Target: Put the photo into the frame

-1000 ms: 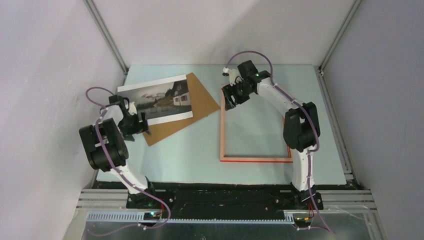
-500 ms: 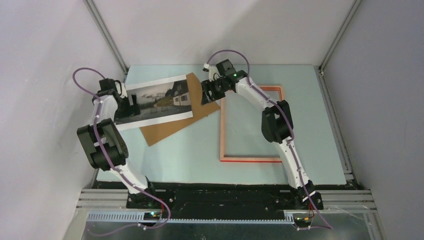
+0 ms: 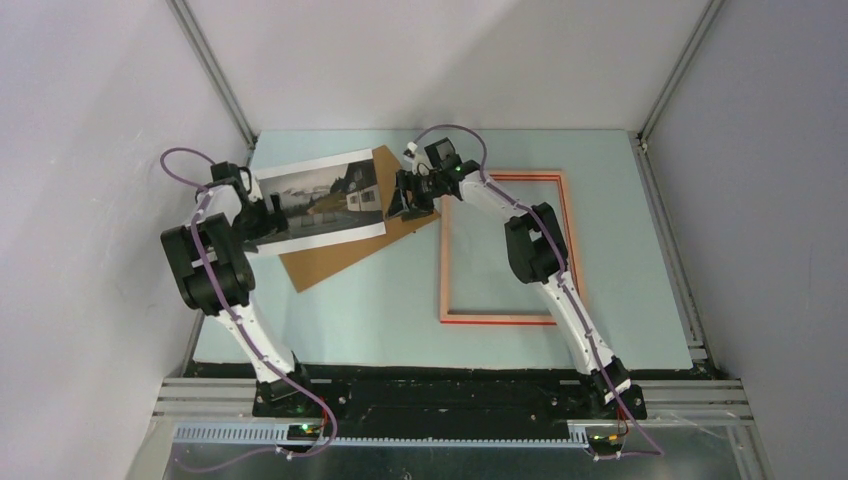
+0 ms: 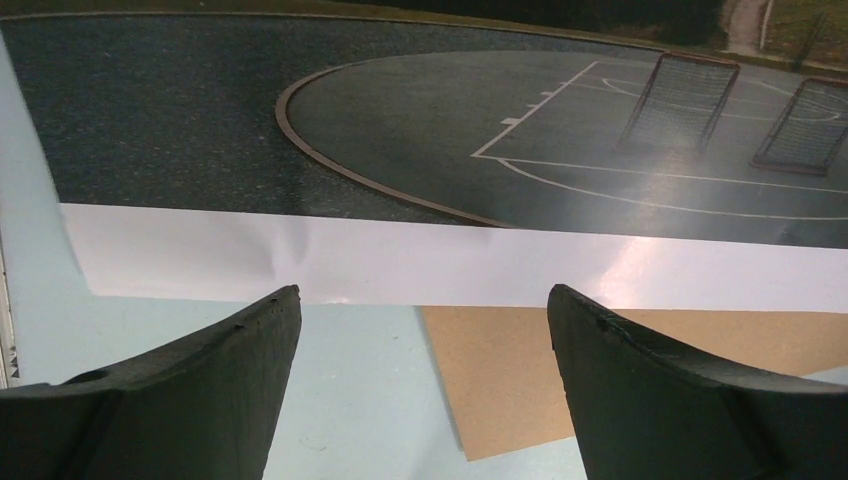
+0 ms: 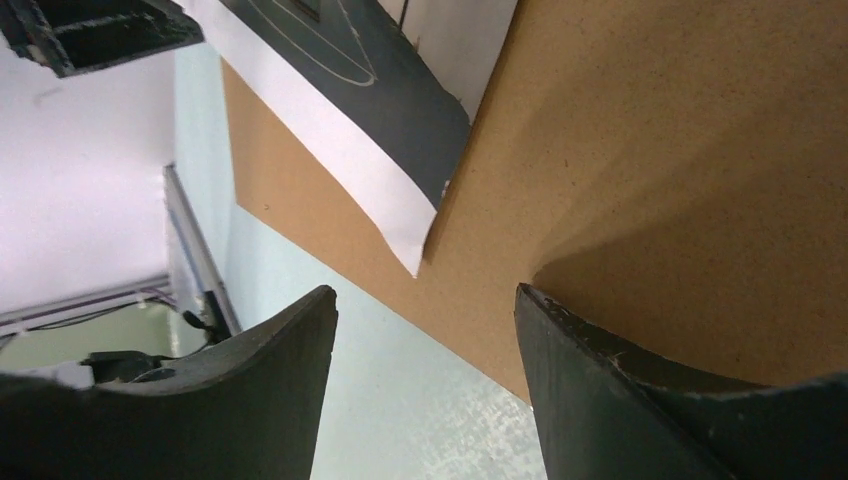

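The photo (image 3: 318, 198), a grey landscape print with white margins, lies at the back left on a brown backing board (image 3: 340, 255). The frame (image 3: 444, 262) lies flat to the right, pale wood side up with red showing along its near edge. My left gripper (image 3: 262, 216) is open at the photo's left end; in the left wrist view its fingers (image 4: 200, 400) straddle the white margin of the photo (image 4: 450, 120), gripping nothing. My right gripper (image 3: 405, 200) is open at the photo's right edge, low over the board (image 5: 650, 150) beside the photo's corner (image 5: 415, 262).
A pale blue mat (image 3: 330, 320) covers the table, ringed by metal rails and grey walls. The frame's left side lies just right of the board's right corner. The left gripper's body (image 5: 90, 30) shows at the top left of the right wrist view.
My right arm swung left from the frame's top-left corner to the photo's right edge. The left gripper moved up from the board's near-left side to the photo's left end and opened a little wider.
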Available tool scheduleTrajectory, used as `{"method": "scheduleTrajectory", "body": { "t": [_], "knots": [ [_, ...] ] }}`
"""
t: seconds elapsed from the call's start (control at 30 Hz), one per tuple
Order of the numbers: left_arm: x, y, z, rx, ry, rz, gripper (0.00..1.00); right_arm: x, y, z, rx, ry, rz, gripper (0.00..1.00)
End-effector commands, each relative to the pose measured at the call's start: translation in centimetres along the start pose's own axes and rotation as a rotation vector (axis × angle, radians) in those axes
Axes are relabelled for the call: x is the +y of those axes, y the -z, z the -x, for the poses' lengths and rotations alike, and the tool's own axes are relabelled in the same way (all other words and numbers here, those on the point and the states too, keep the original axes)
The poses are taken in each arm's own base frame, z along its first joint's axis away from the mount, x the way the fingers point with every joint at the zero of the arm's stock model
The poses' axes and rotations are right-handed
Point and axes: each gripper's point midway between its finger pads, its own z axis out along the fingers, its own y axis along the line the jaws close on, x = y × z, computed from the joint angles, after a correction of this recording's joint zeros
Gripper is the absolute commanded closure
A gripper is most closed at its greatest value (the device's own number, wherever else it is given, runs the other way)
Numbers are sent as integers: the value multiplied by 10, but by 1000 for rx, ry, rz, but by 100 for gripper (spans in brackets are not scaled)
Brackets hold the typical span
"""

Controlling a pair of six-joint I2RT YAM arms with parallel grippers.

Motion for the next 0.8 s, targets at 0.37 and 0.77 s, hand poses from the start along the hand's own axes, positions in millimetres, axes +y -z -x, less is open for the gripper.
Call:
{"method": "scheduleTrajectory", "body": {
  "t": [0.37,0.77],
  "knots": [
    [-17,2,-12,16,11,-89,3,28,-29,-1,1,-88,153,32],
    [-20,2,-29,33,9,-109,3,34,-53,-22,55,-152,219,33]
  ]
}}
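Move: The photo's near right corner lies roughly 4 cm left of the right hand, 3 cm back and 4 cm below. The cardboard's right corner is some 10 cm to that hand's right and 1 cm ahead; the frame's middle is about 27 cm right and 8 cm back. Just under the left hand, about 3 cm down, is the photo's near edge, its near left corner some 13 cm left; the cardboard's near corner is 3 cm right and 9 cm back. Sweeping left about 5 cm and 2 to 3 cm back, almost level, the right hand brings its forward finger against the photo's right edge beside the near corner and pushes it left, fingers still parted and tipping some 10 degrees flatter. The wide-open left hand eases about 2 cm right, 2 cm back and a little down at the near border; contact there can't be made out. ##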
